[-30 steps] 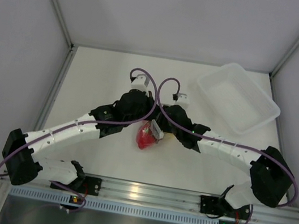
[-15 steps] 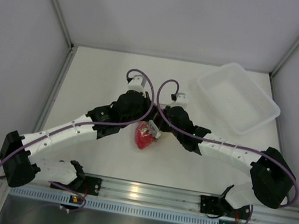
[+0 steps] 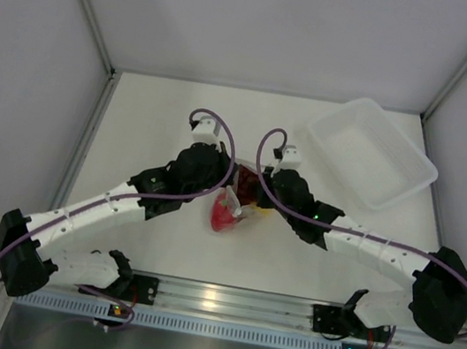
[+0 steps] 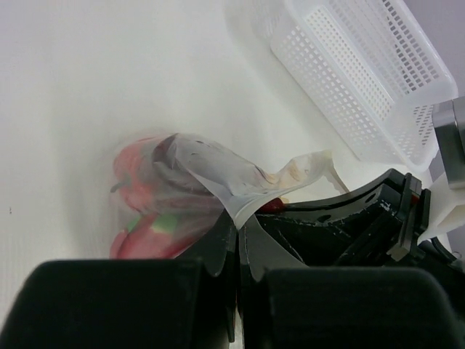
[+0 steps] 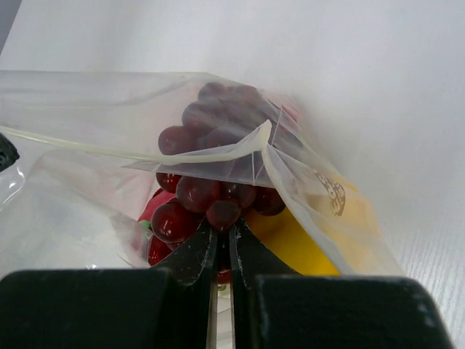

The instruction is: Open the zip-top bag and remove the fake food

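The zip-top bag (image 3: 229, 210) lies at the table's middle between both grippers. In the left wrist view the bag (image 4: 211, 171) holds a pink-red fruit with green (image 4: 142, 193). My left gripper (image 4: 243, 218) is shut on one lip of the bag's mouth. In the right wrist view my right gripper (image 5: 224, 231) is shut at the grapes inside the bag's mouth. The mouth gapes there, showing the dark purple grape bunch (image 5: 207, 193), a yellow pepper (image 5: 301, 243) and a red piece (image 5: 154, 211) inside. From above, the left gripper (image 3: 223, 193) and the right gripper (image 3: 255, 198) stand close together.
A white rigid tray (image 3: 372, 153) stands at the back right and shows as a perforated basket in the left wrist view (image 4: 363, 73). The right gripper's black body (image 4: 356, 218) sits just right of the left fingers. Walls enclose the table on three sides.
The two grippers have drawn apart, left arm leftward and right arm rightward. The bag's mouth has spread between them, and dark grapes now show from above.
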`<control>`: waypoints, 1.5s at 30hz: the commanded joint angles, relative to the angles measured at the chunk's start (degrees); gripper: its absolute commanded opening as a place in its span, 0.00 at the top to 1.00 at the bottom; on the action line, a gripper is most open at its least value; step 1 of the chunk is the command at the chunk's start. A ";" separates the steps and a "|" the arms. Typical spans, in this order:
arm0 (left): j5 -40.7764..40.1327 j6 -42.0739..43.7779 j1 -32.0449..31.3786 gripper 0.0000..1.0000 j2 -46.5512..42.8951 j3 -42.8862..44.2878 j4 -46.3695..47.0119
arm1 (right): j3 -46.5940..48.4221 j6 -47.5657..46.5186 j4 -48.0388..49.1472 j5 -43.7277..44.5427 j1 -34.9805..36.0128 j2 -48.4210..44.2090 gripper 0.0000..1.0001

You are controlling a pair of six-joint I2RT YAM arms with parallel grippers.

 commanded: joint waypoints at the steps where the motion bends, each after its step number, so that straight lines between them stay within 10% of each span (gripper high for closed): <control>1: -2.28 1.31 0.25 1.00 -0.24 0.61 3.59 | 0.04 -1.73 0.95 -0.96 0.60 -3.05 1.00; 45: -3.59 1.14 -0.01 1.00 9.09 4.92 3.68 | 13.22 -13.33 -18.21 -4.31 1.39 -22.66 1.00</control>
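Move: The right fingers are already shut on the grapes inside the bag, the bunch hanging about 4 cm below and 2 cm left of them. The basket lies some 19 cm ahead, 29 cm right and 11 cm lower; the yellow pepper is about 2 cm back, 3 cm right, 10 cm below. From the left hand, pinching the bag's rim, the bag's middle lies 2 cm back, 3 cm right, some 14 cm below. Keep the right fingers shut on the grapes and draw them up out of the bag mouth, about 13 cm in all, backing off 5 cm and shifting 4 cm right on the way, then going straight up while the fingers tilt upward some 10 degrees. Keep the left gripper's pinch on the rim and ease it down about 3 cm and slightly forward. ##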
